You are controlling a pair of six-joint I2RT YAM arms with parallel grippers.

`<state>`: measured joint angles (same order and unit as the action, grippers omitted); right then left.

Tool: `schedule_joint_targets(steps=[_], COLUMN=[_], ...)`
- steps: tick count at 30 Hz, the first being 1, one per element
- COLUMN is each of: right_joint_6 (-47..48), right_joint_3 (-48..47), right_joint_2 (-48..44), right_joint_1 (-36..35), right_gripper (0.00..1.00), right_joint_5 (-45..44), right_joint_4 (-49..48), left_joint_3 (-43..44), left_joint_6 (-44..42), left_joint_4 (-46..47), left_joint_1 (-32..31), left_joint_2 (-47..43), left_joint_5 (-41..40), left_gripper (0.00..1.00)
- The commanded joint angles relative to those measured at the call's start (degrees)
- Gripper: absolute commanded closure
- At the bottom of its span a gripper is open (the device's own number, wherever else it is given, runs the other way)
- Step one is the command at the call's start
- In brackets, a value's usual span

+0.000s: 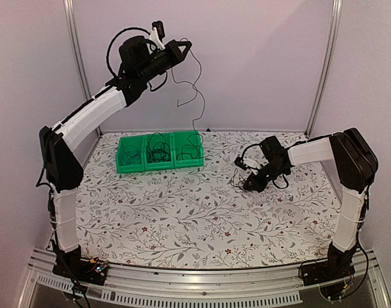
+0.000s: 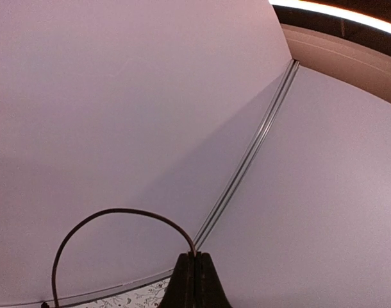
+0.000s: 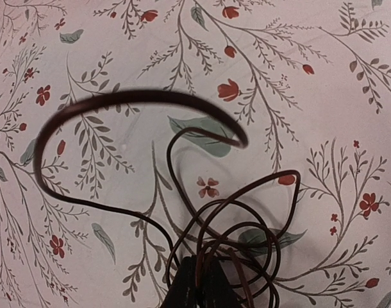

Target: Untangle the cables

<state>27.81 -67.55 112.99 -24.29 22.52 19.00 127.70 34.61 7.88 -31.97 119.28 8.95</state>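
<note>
My left gripper (image 1: 184, 45) is raised high near the back wall, shut on one thin black cable (image 1: 197, 96) that hangs down in waves to the green bins (image 1: 135, 169). In the left wrist view the cable (image 2: 118, 212) arcs out leftward from the closed fingertips of the gripper (image 2: 195, 255). My right gripper (image 1: 245, 184) is low over the floral table at the right. Its fingers (image 3: 186, 285) are closed on strands of a loose tangle of dark cable loops (image 3: 247, 218) lying on the cloth, with one wide loop (image 3: 118, 102) lifted toward the camera.
Three green bins stand side by side at the back centre, with dark cords inside them (image 1: 158, 151). Metal frame posts (image 1: 324, 70) rise at the back corners. The floral tablecloth (image 1: 183, 218) covers the table.
</note>
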Motion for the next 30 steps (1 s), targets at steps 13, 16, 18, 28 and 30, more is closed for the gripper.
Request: schedule_joint_targets(steps=[13,16,18,28,30], right_joint_6=[-1.4,-1.4,-1.4,-1.4,-1.4], right_joint_3=[2.1,2.2,2.5,3.0,2.9], right_joint_2=[-0.7,-0.7,-0.7,-1.3,-1.2], right_joint_1=[0.4,0.3,0.3,0.4,0.4], right_gripper=[0.91,0.9,0.9,0.9,0.9], right_joint_5=[-2.1,-2.2,-2.3,-2.3,-2.4], right_joint_4=[3.8,3.8,3.8,3.8,3.8], left_joint_3=[-10.3,-11.9,-13.0,-18.1,-19.1], left_joint_6=[-0.2,-0.1,0.0,2.8,3.9], left_joint_4=[3.1,3.7,3.9,5.6,6.4], left_joint_1=[2.4,2.8,3.1,3.6,3.6], left_joint_2=[0.6,1.2,1.7,4.3,4.9], left_joint_5=[0.9,1.3,1.8,3.0,3.7], left_gripper=[1.0,1.0,1.0,1.0,1.0])
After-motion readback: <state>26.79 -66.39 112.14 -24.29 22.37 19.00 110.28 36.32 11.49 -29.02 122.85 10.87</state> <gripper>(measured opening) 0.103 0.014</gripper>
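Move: The green box's right compartment lies almost beneath the raised left gripper: about 4 cm ahead, 2 cm to its left and 46 cm below. The middle compartment, already holding cable, is some 14 cm to the gripper's left, 4 cm ahead and equally low. The remaining cable pile sits about 14 cm back and 20 cm right of the left gripper, 50 cm below. From the right gripper, the right compartment is about 17 cm ahead and 24 cm left, 2 cm higher. Lower the left gripper about 17 cm towards the green box's right compartment, easing some 5 cm forward as it sinks and tipping the fingers down by roughly 15 degrees. Start gently, then descend faster, and keep the fingers shut on the black cable so its hanging length comes down over the compartment. ##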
